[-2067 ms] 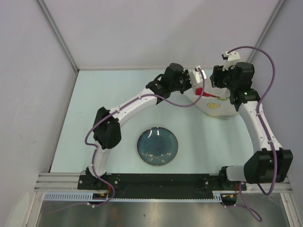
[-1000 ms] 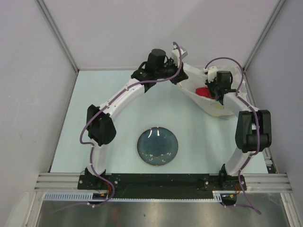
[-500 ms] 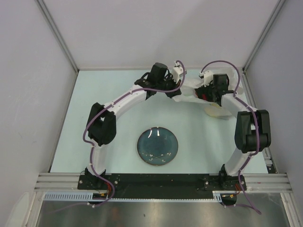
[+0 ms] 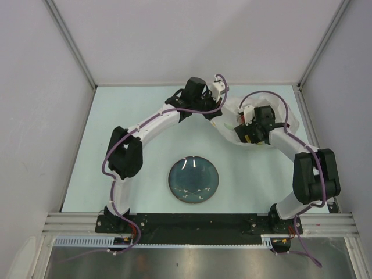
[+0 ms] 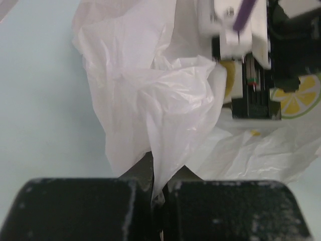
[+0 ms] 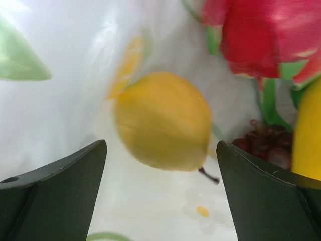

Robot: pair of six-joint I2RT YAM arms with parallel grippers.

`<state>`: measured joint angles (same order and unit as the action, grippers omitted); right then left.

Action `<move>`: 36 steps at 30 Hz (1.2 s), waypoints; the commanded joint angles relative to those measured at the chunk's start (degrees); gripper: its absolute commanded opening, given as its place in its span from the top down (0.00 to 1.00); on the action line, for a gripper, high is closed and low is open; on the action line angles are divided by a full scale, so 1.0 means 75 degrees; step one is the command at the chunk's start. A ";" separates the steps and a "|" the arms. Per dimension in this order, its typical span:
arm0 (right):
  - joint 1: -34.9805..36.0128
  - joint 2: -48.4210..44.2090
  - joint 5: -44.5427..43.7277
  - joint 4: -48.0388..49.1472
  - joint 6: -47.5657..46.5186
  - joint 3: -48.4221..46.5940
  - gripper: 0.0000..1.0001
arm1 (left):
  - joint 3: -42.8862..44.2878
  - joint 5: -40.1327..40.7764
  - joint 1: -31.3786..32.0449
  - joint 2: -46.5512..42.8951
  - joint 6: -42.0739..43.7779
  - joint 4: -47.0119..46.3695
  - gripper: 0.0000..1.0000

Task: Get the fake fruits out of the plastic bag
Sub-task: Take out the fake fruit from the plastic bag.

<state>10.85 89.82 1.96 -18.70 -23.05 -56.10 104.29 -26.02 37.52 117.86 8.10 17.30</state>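
The plastic bag (image 4: 286,118) lies crumpled at the back right of the table. My left gripper (image 4: 220,111) is shut on a pinched fold of the bag's edge (image 5: 159,193) and holds it up. My right gripper (image 4: 242,130) reaches into the bag's mouth, its jaws wide open (image 6: 161,145). In the right wrist view a round yellow fruit (image 6: 163,120) lies just ahead between the fingers (image 6: 55,186), untouched. Behind it are the red-pink dragon fruit (image 6: 271,35), the dark grape bunch (image 6: 263,145) and the banana's edge (image 6: 308,135).
A round dark blue-green plate (image 4: 193,179) sits in the near middle of the table. Grey walls close in the back and both sides. The right arm's wrist (image 5: 251,60) shows close behind the held fold in the left wrist view.
My right gripper has opened wide and moved nearer and leftwards into the bag. The left gripper, still shut on the bag, came down a little and has since stayed still.
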 commanded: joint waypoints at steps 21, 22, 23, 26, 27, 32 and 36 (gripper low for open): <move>-0.1751 0.3269 0.1063 0.1226 -0.2352 -0.2762 0.00 | 0.0227 -0.0597 0.0001 -0.0071 0.0327 -0.0397 1.00; -0.1775 0.3328 0.1133 0.1448 -0.2387 -0.2786 0.00 | 0.0239 -0.0609 0.0013 -0.0059 0.0327 -0.0396 1.00; -0.1787 0.3445 0.1169 0.1566 -0.2423 -0.2786 0.00 | 0.0239 -0.0585 0.0013 -0.0036 0.0327 -0.0385 1.00; -0.1810 0.3434 0.1367 0.2035 -0.2365 -0.2786 0.08 | 0.0251 -0.0562 0.0013 -0.0035 0.0327 -0.0338 1.00; -0.1822 0.3399 0.1461 0.2129 -0.2341 -0.2786 0.13 | 0.0239 -0.0539 0.0013 -0.0059 0.0327 -0.0338 1.00; -0.1717 0.2780 0.2363 0.1862 -0.2236 -0.2786 0.57 | 0.0192 -0.0503 0.0025 -0.0106 0.0303 -0.0291 1.00; -0.1670 0.2018 0.3193 0.0891 -0.1979 -0.2774 0.77 | 0.0122 -0.0375 0.0037 -0.0188 0.0361 -0.0314 1.00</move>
<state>-2.37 113.49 17.32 -8.56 -39.31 -75.20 104.47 -28.73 37.54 117.89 9.58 16.43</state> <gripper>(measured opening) 0.341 0.006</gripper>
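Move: Some 11 cm ahead of the open right hand and about 8 cm to its right lies the red dragon fruit, a couple of centimetres below the fingertips. The orange fruit is roughly 3 cm ahead, neither left nor right, and 3 cm down; the grapes sit about 4 cm ahead and 8 cm right, with the yellow fruit some 4 cm to the right of them. From the left hand the dragon fruit is about 19 cm right, 4 cm ahead and 14 cm lower. Leaving the orange fruit, the right hand swings forward and about 8 cm right with a rise of 3 to 4 cm, then reaches on and dips some 7 cm inside the bag to the dragon fruit, 13 cm farther out in all. Fingers wide open until down, they close to about a third on the dragon fruit as the wrist turns slightly counter-clockwise; the left hand keeps its pinch on the bag's rim. ##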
